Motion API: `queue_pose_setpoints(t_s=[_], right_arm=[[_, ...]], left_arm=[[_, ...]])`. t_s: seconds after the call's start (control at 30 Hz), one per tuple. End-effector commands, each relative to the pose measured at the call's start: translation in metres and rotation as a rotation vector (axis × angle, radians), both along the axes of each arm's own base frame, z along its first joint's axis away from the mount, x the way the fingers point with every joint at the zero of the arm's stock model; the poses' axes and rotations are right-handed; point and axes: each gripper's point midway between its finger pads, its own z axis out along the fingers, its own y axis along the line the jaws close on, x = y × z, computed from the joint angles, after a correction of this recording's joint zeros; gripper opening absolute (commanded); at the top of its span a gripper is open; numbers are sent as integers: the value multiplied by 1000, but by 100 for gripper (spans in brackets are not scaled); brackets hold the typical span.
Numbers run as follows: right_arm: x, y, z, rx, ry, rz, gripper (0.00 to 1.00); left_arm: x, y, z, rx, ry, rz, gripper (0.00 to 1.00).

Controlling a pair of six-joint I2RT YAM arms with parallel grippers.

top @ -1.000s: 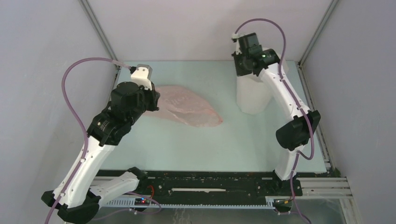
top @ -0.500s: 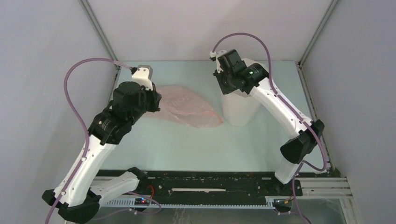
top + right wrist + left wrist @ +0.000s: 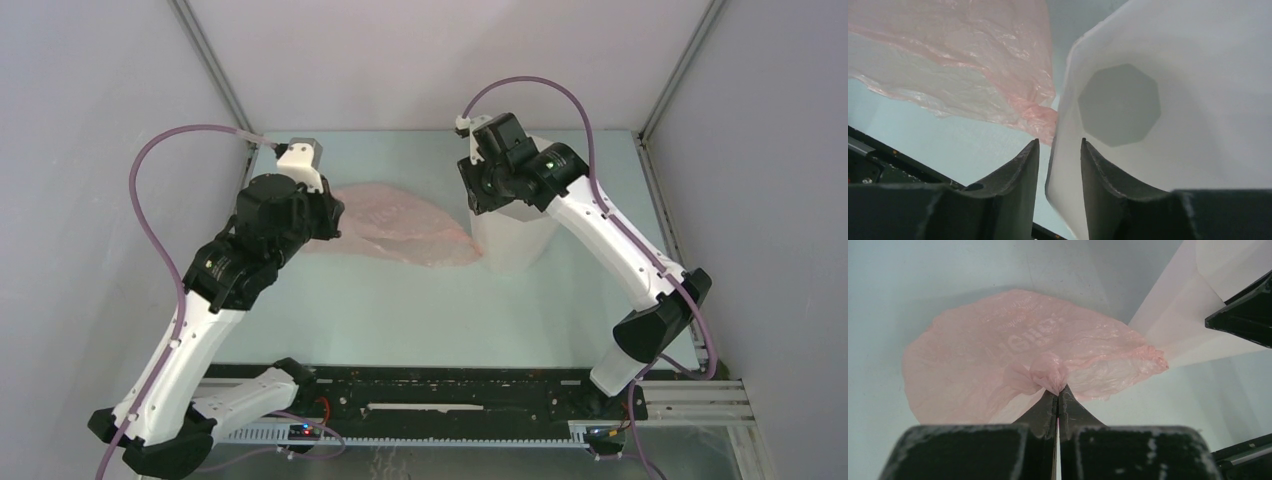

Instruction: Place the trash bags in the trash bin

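Note:
The trash bag [image 3: 400, 225], thin wrinkled pale-pink film, hangs from my left gripper over the table left of centre. My left gripper [image 3: 1058, 389] is shut on a bunched knot of the bag [image 3: 998, 350] at its near edge. The trash bin [image 3: 515, 240], white and faceted, stands upright against the bag's right tip. My right gripper [image 3: 1059, 142] is open and straddles the rim of the bin [image 3: 1198, 100], one finger inside and one outside, with a gap showing at the outer finger. The bin's inside shows only its bare floor. The bag [image 3: 963, 55] hangs just outside the rim.
Grey enclosure walls stand on three sides, with metal corner posts [image 3: 210, 60] at the back. The black base rail [image 3: 450, 385] runs along the near edge. The right arm's elbow [image 3: 660, 320] hangs low at the right side.
The right arm dragged the bin left and nearer until it met the bag's tip, then its jaws parted from the rim. The left gripper kept its hold and hardly moved.

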Motion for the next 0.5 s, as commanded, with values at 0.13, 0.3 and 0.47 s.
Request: queue_pose_setpoints(t_s=[0.13, 0.3, 0.47], right_arm=[[-10, -11, 64, 13, -137, -11, 67], [-26, 28, 101, 93, -222, 137, 84], [-76, 112, 98, 158, -326, 535, 96]], left_arm=[[-8, 1, 19, -37, -30, -7, 0], [-17, 6, 17, -61, -30, 2, 0], [-27, 15, 26, -106, -54, 39, 0]])
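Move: The right hand straddles the trash bin's near-left rim with partly open fingers; the bin's middle is about 5 cm ahead, 9 cm to the right and 14 cm down. The trash bag hangs to this hand's left, its middle some 12 cm left, 1 cm ahead and 15 cm down. From the left hand, which already pinches the bag's top, the bag's middle is about 9 cm ahead, 9 cm right and 23 cm down. The right hand opens its fingers nearly all the way and rises about 9 cm, at first almost straight up off the bin's rim, then swings some 5 cm left and 4 cm back towards the bag's pinched top, fingertips tilting up and turning counter-clockwise by 10 to 15 degrees each. The left hand keeps its shut grip on the bag and eases back a centimetre or two. ##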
